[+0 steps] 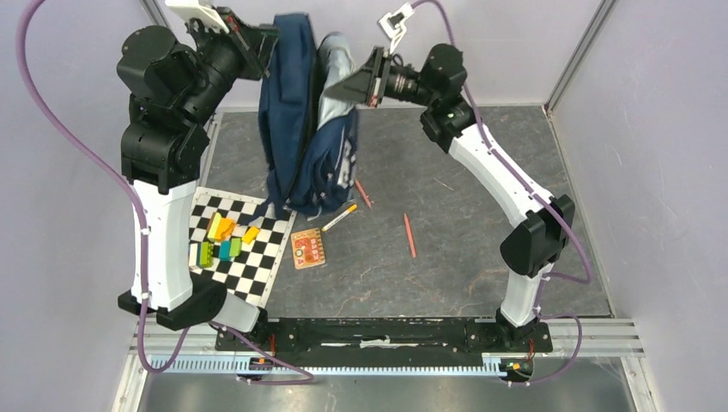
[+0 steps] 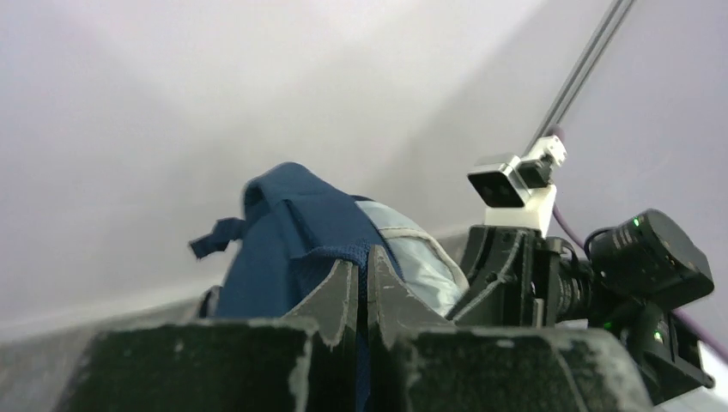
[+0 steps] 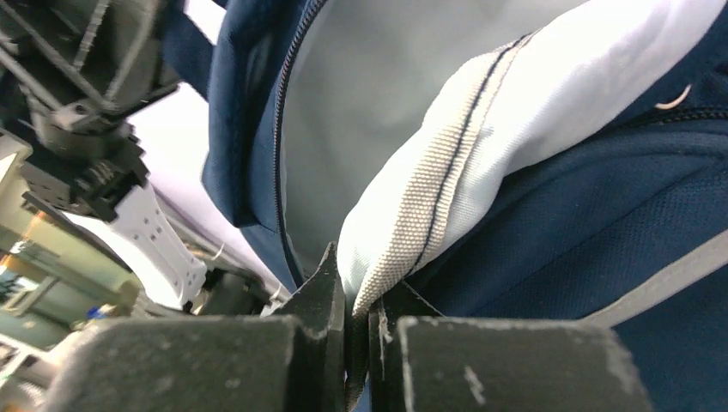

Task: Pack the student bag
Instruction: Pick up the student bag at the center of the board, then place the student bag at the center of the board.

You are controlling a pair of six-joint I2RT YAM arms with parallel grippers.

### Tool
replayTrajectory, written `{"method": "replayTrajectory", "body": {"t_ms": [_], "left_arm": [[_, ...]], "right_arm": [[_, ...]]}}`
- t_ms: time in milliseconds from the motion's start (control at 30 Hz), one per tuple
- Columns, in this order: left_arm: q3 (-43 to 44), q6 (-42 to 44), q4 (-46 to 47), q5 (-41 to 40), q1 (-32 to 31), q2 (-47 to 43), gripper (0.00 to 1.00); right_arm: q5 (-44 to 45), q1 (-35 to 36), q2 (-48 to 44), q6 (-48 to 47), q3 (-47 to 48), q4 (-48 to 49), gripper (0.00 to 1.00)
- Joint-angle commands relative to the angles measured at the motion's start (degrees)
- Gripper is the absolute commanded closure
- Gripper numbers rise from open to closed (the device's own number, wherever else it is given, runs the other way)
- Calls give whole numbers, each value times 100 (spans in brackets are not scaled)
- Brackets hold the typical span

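Note:
The student bag (image 1: pixel 296 129), navy blue with a pale grey lining, hangs lifted between both arms at the back of the table, its lower end down near the checkered board. My left gripper (image 1: pixel 264 45) is shut on a blue fabric strap at the bag's top; in the left wrist view the bag (image 2: pixel 283 232) rises just past the pinched jaws of that gripper (image 2: pixel 360 268). My right gripper (image 1: pixel 333 91) is shut on the woven rim of the bag's opening (image 3: pixel 429 206), and the right wrist view has this gripper (image 3: pixel 356 287) clamping that rim. The mouth gapes and grey lining shows inside.
A checkered board (image 1: pixel 257 266) lies front left with several coloured blocks (image 1: pixel 221 239) on it. An orange card (image 1: pixel 309 248), a yellow-tipped pen (image 1: pixel 339 217) and two red pencils (image 1: pixel 409 235) (image 1: pixel 363 193) lie on the grey tabletop. Walls close in at the back and the sides.

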Motion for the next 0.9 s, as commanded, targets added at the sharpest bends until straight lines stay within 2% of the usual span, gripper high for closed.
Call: {"method": "replayTrajectory", "body": {"t_ms": [0,67,200,333,400,600,733,833,867], "left_arm": [[225,388,2647,300,-36,82,98],[273,182,3016,434,-33,291,98],[217,-330,3419,888,-58,792,98],[85,-524,3502,1124,-149,1210,98],[36,-540,3566,1165,-259,1400,98],[336,-540,3683,1169,-712,2149,98],[689,-754,3860,968,-917,2686,98],[716,-1008,4032,804,-1023,2997,98],[685,-1053,4082,708,-1066,3081,93]], "right_arm": [[700,-83,-552,-68,853,1899,100],[1131,-83,-962,-1050,532,1198,100],[2761,-96,-1941,-3014,-302,-133,100],[3935,-191,-2418,-3938,-638,-936,100],[4326,-275,-2548,-4132,-758,-1233,100],[4962,-364,-3031,-4370,-1568,-1247,100],[5381,-373,-3406,-4354,-2331,-1243,100],[6028,-382,-3710,-4244,-3110,-1249,100],[6319,-398,-3800,-4183,-3312,-1245,100]]}}
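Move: Both hands already grip the open student bag, which hangs mostly below them. The clear table it is going over lies about 10 cm ahead of the left hand, 24 cm right and 58 cm down; from the right hand, 9 cm ahead, 15 cm right and 46 cm down. From the right hand, the marker is some 2 cm back and 2 cm left, and the nearer red pencil 7 cm back and 17 cm right, both at table level. Rightward in an arc, both hands swing the bag some 19 cm, rising about 5 cm first and then sinking roughly 12 cm towards the clear table. The left hand, pinching the upper back part, also reaches about 15 cm forward and turns some 20 degrees clockwise; the right keeps its pinch on the pale front lining, turning about 55 degrees clockwise and tipping its fingers down. ##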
